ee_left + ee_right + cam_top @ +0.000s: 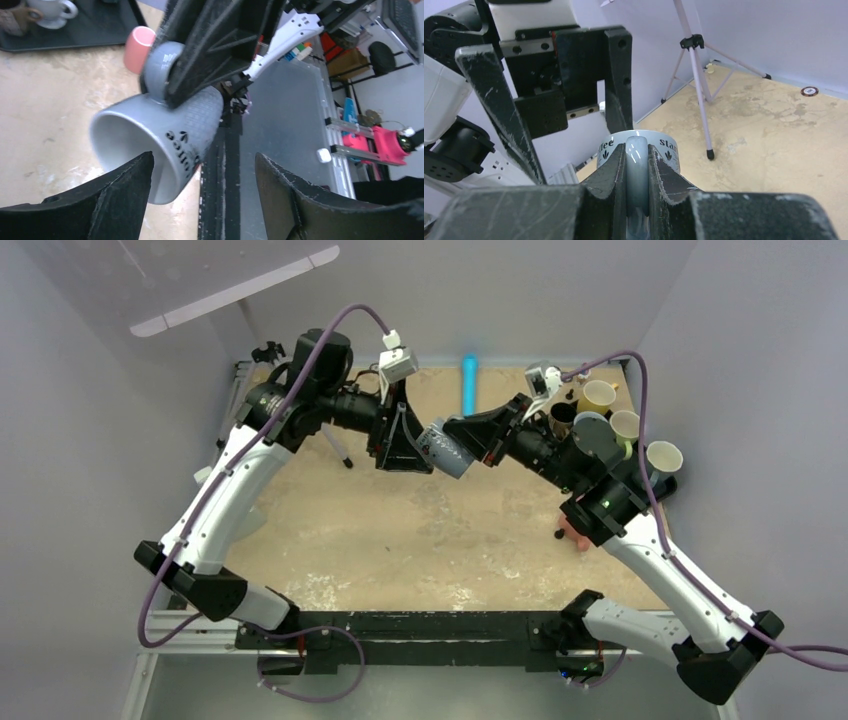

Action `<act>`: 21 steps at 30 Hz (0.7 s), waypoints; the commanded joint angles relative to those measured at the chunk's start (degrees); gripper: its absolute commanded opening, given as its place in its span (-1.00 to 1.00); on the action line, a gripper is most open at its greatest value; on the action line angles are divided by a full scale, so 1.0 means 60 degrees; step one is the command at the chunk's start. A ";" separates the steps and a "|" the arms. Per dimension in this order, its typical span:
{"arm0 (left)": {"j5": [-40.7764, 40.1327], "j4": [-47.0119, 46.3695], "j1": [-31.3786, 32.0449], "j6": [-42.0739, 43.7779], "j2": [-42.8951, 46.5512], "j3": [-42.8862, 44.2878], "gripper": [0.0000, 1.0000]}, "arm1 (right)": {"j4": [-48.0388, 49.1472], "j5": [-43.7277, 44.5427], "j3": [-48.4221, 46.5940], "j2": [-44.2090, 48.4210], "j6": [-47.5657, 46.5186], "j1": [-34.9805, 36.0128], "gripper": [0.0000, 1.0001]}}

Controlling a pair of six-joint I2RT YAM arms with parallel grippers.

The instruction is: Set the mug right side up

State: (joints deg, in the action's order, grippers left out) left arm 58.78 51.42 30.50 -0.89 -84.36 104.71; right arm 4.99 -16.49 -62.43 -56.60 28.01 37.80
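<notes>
A grey mug (pixel 447 450) with black lettering is held in the air above the back middle of the table. It is tilted on its side with its mouth toward the left arm. My right gripper (pixel 482 436) is shut on the mug's handle (pixel 638 167), one finger on each side. My left gripper (pixel 405 452) is open just at the mug's mouth. In the left wrist view the mug's rim (pixel 165 135) sits between the open fingers (pixel 125 195), with the left finger in front of the mouth. I cannot tell if it touches.
Several cups (pixel 625 423) stand on a dark tray at the back right, by the right arm. A pink cup (pixel 575 535) lies under the right forearm. A small tripod (pixel 699 90) stands at the back left. A blue bar (pixel 469 380) lies at the back wall.
</notes>
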 commanded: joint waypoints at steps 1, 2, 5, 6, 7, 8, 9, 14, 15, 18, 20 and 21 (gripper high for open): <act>0.0661 -0.0231 0.0229 -0.0177 0.0344 -0.0420 0.46 | 0.1129 -0.0226 -0.0097 0.0214 0.0224 -0.0008 -1.00; 0.0694 -0.0222 0.0233 -0.0197 0.0381 -0.0506 0.38 | 0.1123 -0.0205 -0.0105 0.0198 0.0248 -0.0015 -1.00; 0.0842 -0.0474 0.0296 -0.0597 0.0445 -0.0685 0.08 | 0.1214 -0.0248 -0.0091 0.0087 0.0349 -0.0013 -1.00; 0.0847 -0.0666 0.0344 -0.0797 0.0458 -0.0760 -0.04 | 0.1280 -0.0285 -0.0065 0.0027 0.0403 -0.0003 -1.00; 0.0862 -0.0898 0.0379 -0.0970 0.0465 -0.0831 -0.16 | 0.1380 -0.0361 -0.0024 -0.0034 0.0475 -0.0014 -1.00; 0.0866 -0.1098 0.0435 -0.1144 0.0455 -0.0890 -0.29 | 0.1519 -0.0445 0.0035 -0.0094 0.0572 -0.0014 -1.00; 0.0878 -0.1319 0.0455 -0.1332 0.0439 -0.0961 -0.44 | 0.1655 -0.0505 0.0123 -0.0120 0.0656 -0.0003 -1.00; 0.0035 -0.1033 0.0451 -0.1098 0.0473 -0.1145 -1.00 | 0.1512 -0.0162 0.0578 0.0041 0.0753 -0.0006 -1.00; -0.0378 -0.0745 0.0442 -0.0801 0.0500 -0.1123 -1.00 | 0.1310 -0.0131 0.0602 0.0023 0.0801 -0.0006 -1.00; -0.1515 0.0452 0.0446 0.0871 0.0460 -0.0946 -1.00 | -0.0416 0.0455 0.0223 -0.0101 0.0472 -0.0008 -0.40; -0.2343 0.1239 0.0439 0.2242 0.0458 -0.0942 -1.00 | -0.1591 0.0796 -0.0163 -0.0118 0.0237 -0.0013 0.04; -0.2763 0.1583 0.0439 0.2991 0.0476 -0.1006 -1.00 | -0.2114 0.1034 -0.0351 -0.0081 0.0202 -0.0014 0.16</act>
State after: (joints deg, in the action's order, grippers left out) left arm 57.21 52.21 33.50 0.80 -82.26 98.32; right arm 5.30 -19.42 -59.96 -56.88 31.33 38.09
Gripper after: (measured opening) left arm 0.169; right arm 0.475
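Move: The mug, its handle still between the right fingers, has its middle about 4 cm to the right and 1 cm ahead of the left hand, level with it. From the right hand it lies some 3 cm back, 3 cm left and 4 cm below. About 38 cm below the right hand, the brown mug is 18 cm ahead and 22 cm right, and the pink mug 5 cm back and 25 cm right. Left fingers pinch the mug's rim, moving down and back about 3 cm; right fingers release the handle. ##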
